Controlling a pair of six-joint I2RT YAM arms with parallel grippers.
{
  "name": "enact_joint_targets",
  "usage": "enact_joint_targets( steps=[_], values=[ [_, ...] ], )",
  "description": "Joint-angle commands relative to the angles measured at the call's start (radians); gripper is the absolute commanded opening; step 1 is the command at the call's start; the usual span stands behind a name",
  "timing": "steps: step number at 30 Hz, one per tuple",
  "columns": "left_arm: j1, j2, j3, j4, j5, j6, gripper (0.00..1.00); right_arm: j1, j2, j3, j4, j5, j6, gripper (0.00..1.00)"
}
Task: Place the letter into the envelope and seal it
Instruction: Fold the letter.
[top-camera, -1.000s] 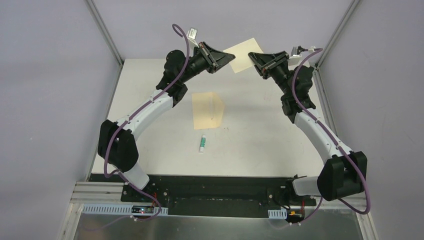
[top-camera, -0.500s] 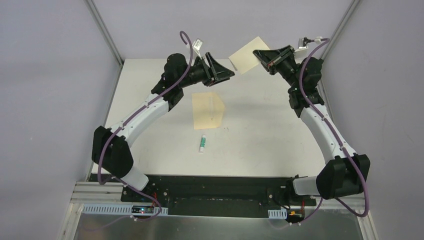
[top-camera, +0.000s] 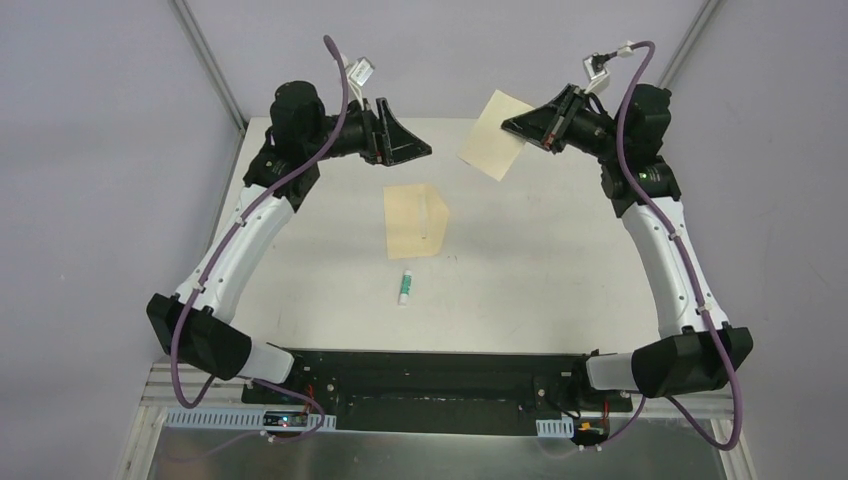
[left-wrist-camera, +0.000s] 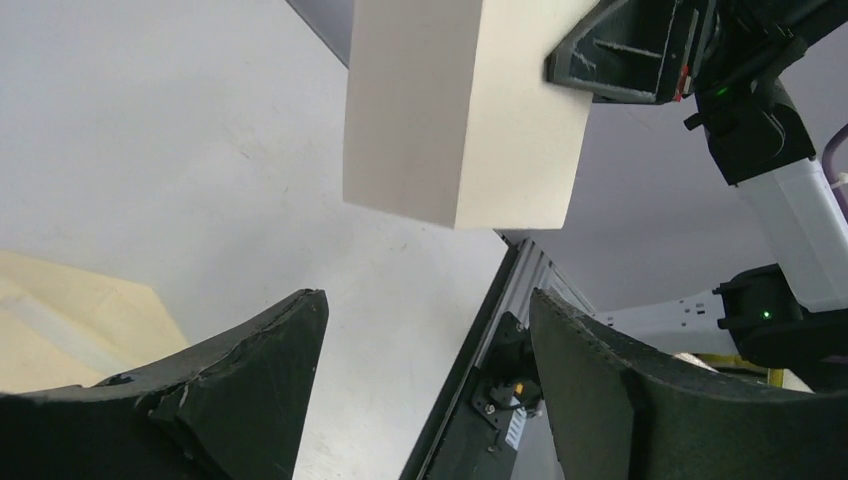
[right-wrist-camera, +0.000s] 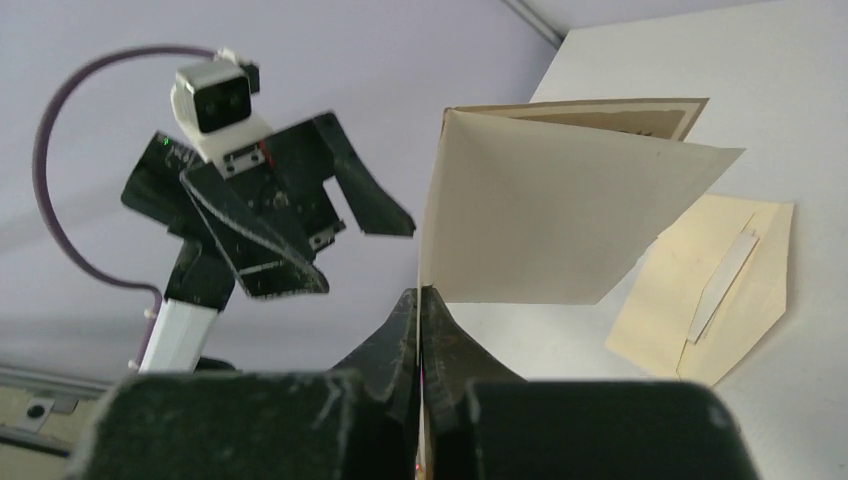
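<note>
The pale cream letter (top-camera: 490, 140) hangs in the air over the back of the table, folded, with my right gripper (top-camera: 508, 127) shut on its right edge. In the right wrist view the letter (right-wrist-camera: 560, 220) fans out above the closed fingertips (right-wrist-camera: 420, 312). My left gripper (top-camera: 415, 148) is open and empty, well left of the letter and apart from it. The left wrist view shows the letter (left-wrist-camera: 460, 110) ahead of the spread left gripper (left-wrist-camera: 430, 320). The yellow-tan envelope (top-camera: 415, 220) lies flat at the table's middle, flap side up (right-wrist-camera: 720, 290).
A small white-green tube (top-camera: 405, 286) lies in front of the envelope. Metal frame posts (top-camera: 215, 70) rise at the table's back corners. The black base rail (top-camera: 430, 375) runs along the near edge.
My left gripper opened, let go of the letter and drew back to the left. My right gripper shut on the letter and carried it slightly toward the near edge, where it now hangs tilted.
</note>
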Motion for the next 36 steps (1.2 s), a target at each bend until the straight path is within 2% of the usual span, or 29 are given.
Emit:
enact_joint_targets(
  steps=[1, 5, 9, 16, 20, 25, 36],
  values=[
    [0.008, 0.062, 0.109, -0.043, 0.158, 0.090, 0.77, 0.051, -0.029, 0.092, -0.203, -0.100, -0.175, 0.00],
    [-0.010, 0.121, 0.161, -0.008, 0.222, 0.050, 0.78, 0.100, -0.029, 0.115, -0.253, -0.080, -0.212, 0.00],
    [-0.060, 0.168, 0.199, -0.041, 0.217, 0.077, 0.78, 0.119, -0.021, 0.135, -0.251, -0.080, -0.209, 0.00],
    [-0.097, 0.220, 0.195, 0.091, 0.270, -0.034, 0.72, 0.124, 0.003, 0.169, -0.294, -0.062, -0.235, 0.00],
    [-0.106, 0.232, 0.175, 0.191, 0.296, -0.117, 0.62, 0.125, 0.013, 0.169, -0.295, -0.052, -0.244, 0.00],
    [-0.108, 0.237, 0.140, 0.320, 0.334, -0.225, 0.46, 0.125, 0.015, 0.158, -0.296, -0.038, -0.258, 0.00],
    [-0.108, 0.222, 0.099, 0.340, 0.341, -0.249, 0.29, 0.125, 0.003, 0.132, -0.294, -0.022, -0.264, 0.00]
  ],
)
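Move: The folded letter, held at its outer edge by the right gripper, has its middle about 11 cm to the right of the open left gripper and 2 cm farther out, near its height. The envelope lies some 34 cm below the left gripper, 9 cm ahead and 2 cm left; the glue stick, about as low, is 7 cm back and 4 cm left. From the right gripper, the left gripper is about 12 cm left, 3 cm back and 2 cm lower. Swing the right gripper back about 5 cm and a little left, still pinching the letter, then hold it nearly still. Meanwhile bring the left gripper some 7 cm right and slightly back towards the letter, dipping and rising again as it turns about 25 degrees clockwise, and narrow its jaws to under half their opening around the letter's free edges without shutting them. ##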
